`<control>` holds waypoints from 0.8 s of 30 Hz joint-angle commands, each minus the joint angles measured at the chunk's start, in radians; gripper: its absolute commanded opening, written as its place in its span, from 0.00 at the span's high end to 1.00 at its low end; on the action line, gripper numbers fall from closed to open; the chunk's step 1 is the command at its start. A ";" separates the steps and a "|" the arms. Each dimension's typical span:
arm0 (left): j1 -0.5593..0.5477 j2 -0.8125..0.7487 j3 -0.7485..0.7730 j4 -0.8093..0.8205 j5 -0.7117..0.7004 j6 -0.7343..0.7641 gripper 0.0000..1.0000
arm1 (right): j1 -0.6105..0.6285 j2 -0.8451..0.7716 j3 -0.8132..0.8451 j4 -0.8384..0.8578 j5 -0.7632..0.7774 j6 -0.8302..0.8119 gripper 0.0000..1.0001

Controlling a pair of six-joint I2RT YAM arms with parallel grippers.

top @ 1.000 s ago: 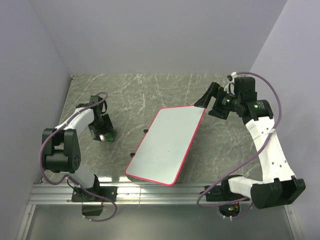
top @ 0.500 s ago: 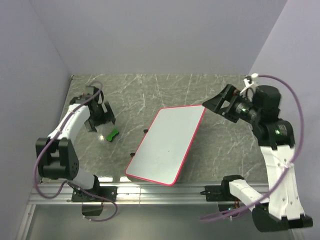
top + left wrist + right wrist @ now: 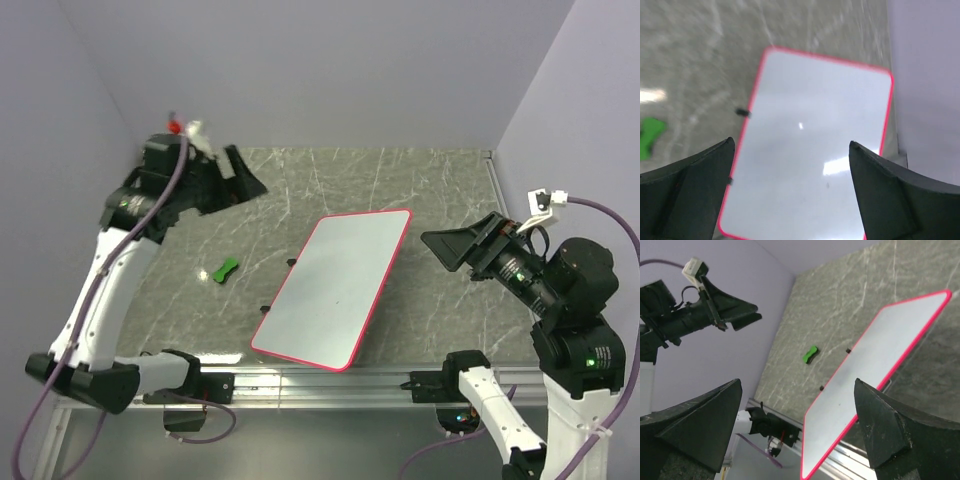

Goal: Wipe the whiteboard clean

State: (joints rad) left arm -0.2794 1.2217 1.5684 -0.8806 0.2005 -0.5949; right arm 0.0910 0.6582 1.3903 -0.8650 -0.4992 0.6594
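The whiteboard, white with a red-pink rim, stands propped at a slant at the middle of the marble table; it also fills the left wrist view and shows in the right wrist view. Its surface looks white, with only a tiny speck. A small green eraser lies loose on the table left of the board. My left gripper is raised high at the back left, open and empty. My right gripper hangs raised to the right of the board, open and empty.
Purple walls close in the table at the back and on both sides. A metal rail runs along the near edge. Two small black clips sit on the board's left rim.
The left gripper opened, left the green eraser on the table and rose up and back. The right arm drew back from the board's top corner toward the right and near side.
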 commanded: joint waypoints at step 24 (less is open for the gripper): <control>-0.179 -0.142 -0.047 -0.300 0.045 -0.105 0.01 | 0.065 -0.095 -0.123 -0.100 -0.095 0.029 0.00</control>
State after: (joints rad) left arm -0.4454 1.1038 1.5196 -1.1564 0.2722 -0.6781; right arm 0.1463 0.5709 1.2812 -0.9779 -0.5632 0.6830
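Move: Both hands hang high and empty. The whiteboard's middle lies about 13 cm to the left hand's right, 6 cm back and some 27 cm below; the green eraser, already set down on the table, is roughly 12 cm to that hand's left, 2 cm back and 31 cm down. From the right hand the whiteboard's middle is about 8 cm ahead, 12 cm left and 32 cm below, with the eraser some 12 cm ahead, 37 cm left and 40 cm below. The left hand, still wide open and touching nothing, swings about 5 cm right while sinking slightly and starting back, then draws on back towards its base high above the table between eraser and whiteboard, about 10 cm back in all, easing to a stop as the wrist tips down some 15 degrees and turns about 10 degrees clockwise. The right hand, also open and clear of the board, sinks about 5 cm and eases back some 3 cm, tipping slightly downward and turning a little counter-clockwise. ##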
